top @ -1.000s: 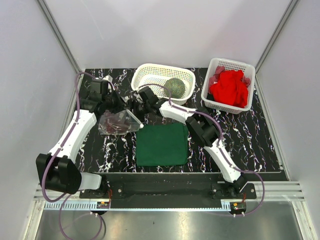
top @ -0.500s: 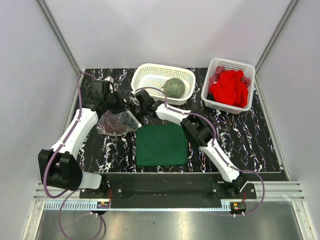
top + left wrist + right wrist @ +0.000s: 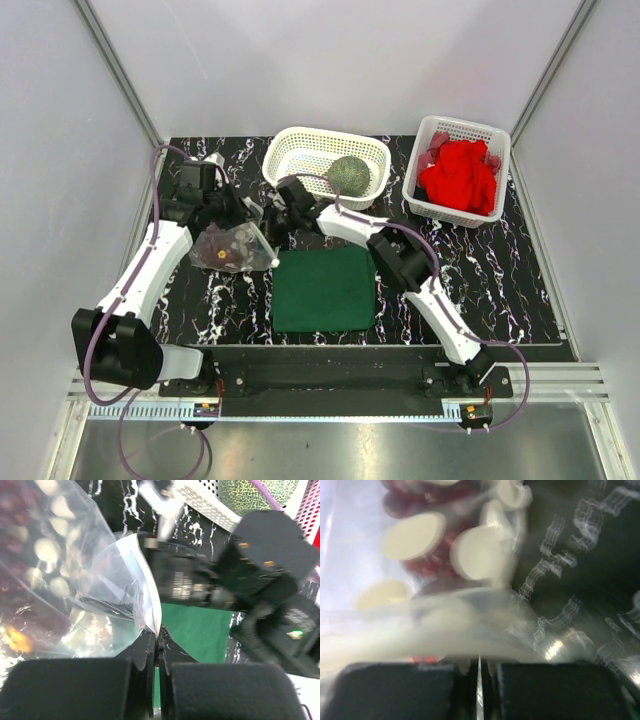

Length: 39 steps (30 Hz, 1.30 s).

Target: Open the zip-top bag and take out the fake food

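The clear zip-top bag point(image 3: 232, 246) is held between my two grippers at the back left, above the marbled black table point(image 3: 500, 270). Dark red berry-like fake food point(image 3: 218, 252) lies inside it. My left gripper point(image 3: 222, 214) is shut on the bag's upper edge; in the left wrist view the jaws point(image 3: 158, 636) pinch the white rim of the bag point(image 3: 75, 580). My right gripper point(image 3: 270, 222) is shut on the opposite edge; in the right wrist view point(image 3: 479, 666) the bag point(image 3: 435, 625) and red food point(image 3: 427, 565) fill the frame. A mottled green ball point(image 3: 349, 176) lies in the middle basket.
A white lattice basket point(image 3: 300, 152) stands at the back middle. A second white basket point(image 3: 455, 130) at the back right holds a red cloth point(image 3: 458, 176). A flat dark green cloth point(image 3: 325, 288) lies in front of the bag.
The bag has shifted a little and its mouth has been pulled wider between the two grippers; the right gripper moved slightly right, away from the left.
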Tool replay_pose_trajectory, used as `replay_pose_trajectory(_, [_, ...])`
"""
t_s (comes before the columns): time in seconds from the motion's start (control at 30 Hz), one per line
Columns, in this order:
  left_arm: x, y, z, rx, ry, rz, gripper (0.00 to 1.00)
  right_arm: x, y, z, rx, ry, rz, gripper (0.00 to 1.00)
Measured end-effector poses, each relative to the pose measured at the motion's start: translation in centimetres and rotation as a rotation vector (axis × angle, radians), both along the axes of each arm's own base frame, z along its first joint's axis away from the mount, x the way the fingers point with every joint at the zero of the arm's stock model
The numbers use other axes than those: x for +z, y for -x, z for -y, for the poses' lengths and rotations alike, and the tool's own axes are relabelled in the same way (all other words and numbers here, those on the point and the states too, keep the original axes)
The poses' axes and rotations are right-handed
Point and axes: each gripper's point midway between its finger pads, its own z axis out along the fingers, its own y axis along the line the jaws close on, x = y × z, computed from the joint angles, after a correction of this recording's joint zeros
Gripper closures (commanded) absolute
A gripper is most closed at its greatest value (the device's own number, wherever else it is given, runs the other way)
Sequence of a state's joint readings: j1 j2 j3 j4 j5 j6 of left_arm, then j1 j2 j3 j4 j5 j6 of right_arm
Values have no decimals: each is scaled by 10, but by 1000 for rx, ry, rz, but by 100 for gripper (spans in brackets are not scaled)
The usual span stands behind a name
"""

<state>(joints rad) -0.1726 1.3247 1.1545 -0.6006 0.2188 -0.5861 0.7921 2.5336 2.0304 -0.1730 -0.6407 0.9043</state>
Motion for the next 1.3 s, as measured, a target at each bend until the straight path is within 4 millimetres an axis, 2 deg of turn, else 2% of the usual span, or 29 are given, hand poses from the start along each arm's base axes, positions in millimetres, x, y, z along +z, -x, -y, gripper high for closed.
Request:
replay_pose_trajectory(0.17, [8,4,-16,19,-46,29,100,11,-10,40,-52,56,-5,100])
replay_pose_trajectory(0.3, [9,7,-19,18,-59,32,100,32,-23,56,-73,48,32,100])
replay_pose_trajectory(0.43, [9,8,-17,18,-45,21,100,45,-20,52,-52,23,53,99])
replay_pose_trajectory(0.63, [19,2,-10,25,7,21,100,51,0,34,7,-1,51,95])
replay_pose_trajectory(0.8, [26,-6,1,17,38,34,100,50,9,20,38,-17,37,90])
replay_pose_trajectory(0.9, [24,-6,11,2,50,24,100,41,11,13,40,-14,21,79])
replay_pose_trajectory(0.93, [23,-6,13,-2,52,20,100,38,12,13,40,-10,15,71])
replay_pose_trajectory(1.03, [17,-8,17,-9,52,5,100,25,13,12,38,6,-4,59])
replay_pose_trajectory(1.07, [15,-8,18,-10,51,0,100,20,13,12,37,11,-9,50])
replay_pose_trajectory(1.17, [12,-10,18,-11,50,-7,100,8,14,13,38,26,-24,41])
replay_pose_trajectory(1.2, [11,-10,19,-11,50,-8,100,6,14,13,37,28,-27,36])
replay_pose_trajectory(1.3, [8,-11,19,-12,48,-16,100,3,14,13,40,29,-28,30])
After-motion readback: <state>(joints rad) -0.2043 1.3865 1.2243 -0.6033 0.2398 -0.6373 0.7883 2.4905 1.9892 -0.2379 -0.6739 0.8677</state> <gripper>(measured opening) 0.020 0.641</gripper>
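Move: The red grapes, with pale fake food among them in the bag, lie about 9 cm left of the nearly shut right hand, level fore and aft and some 2 cm below it; the yellow piece is roughly 7 cm left and 4 cm back. The green cloth's middle is about 18 cm right and 13 cm back. From the left hand, still pinching the bag's zip edge, the grapes are some 10 cm left, 2 cm back and 16 cm down. The near-shut right hand draws some 6 cm right and up, then returns left, sinks and opens inside the bag. ##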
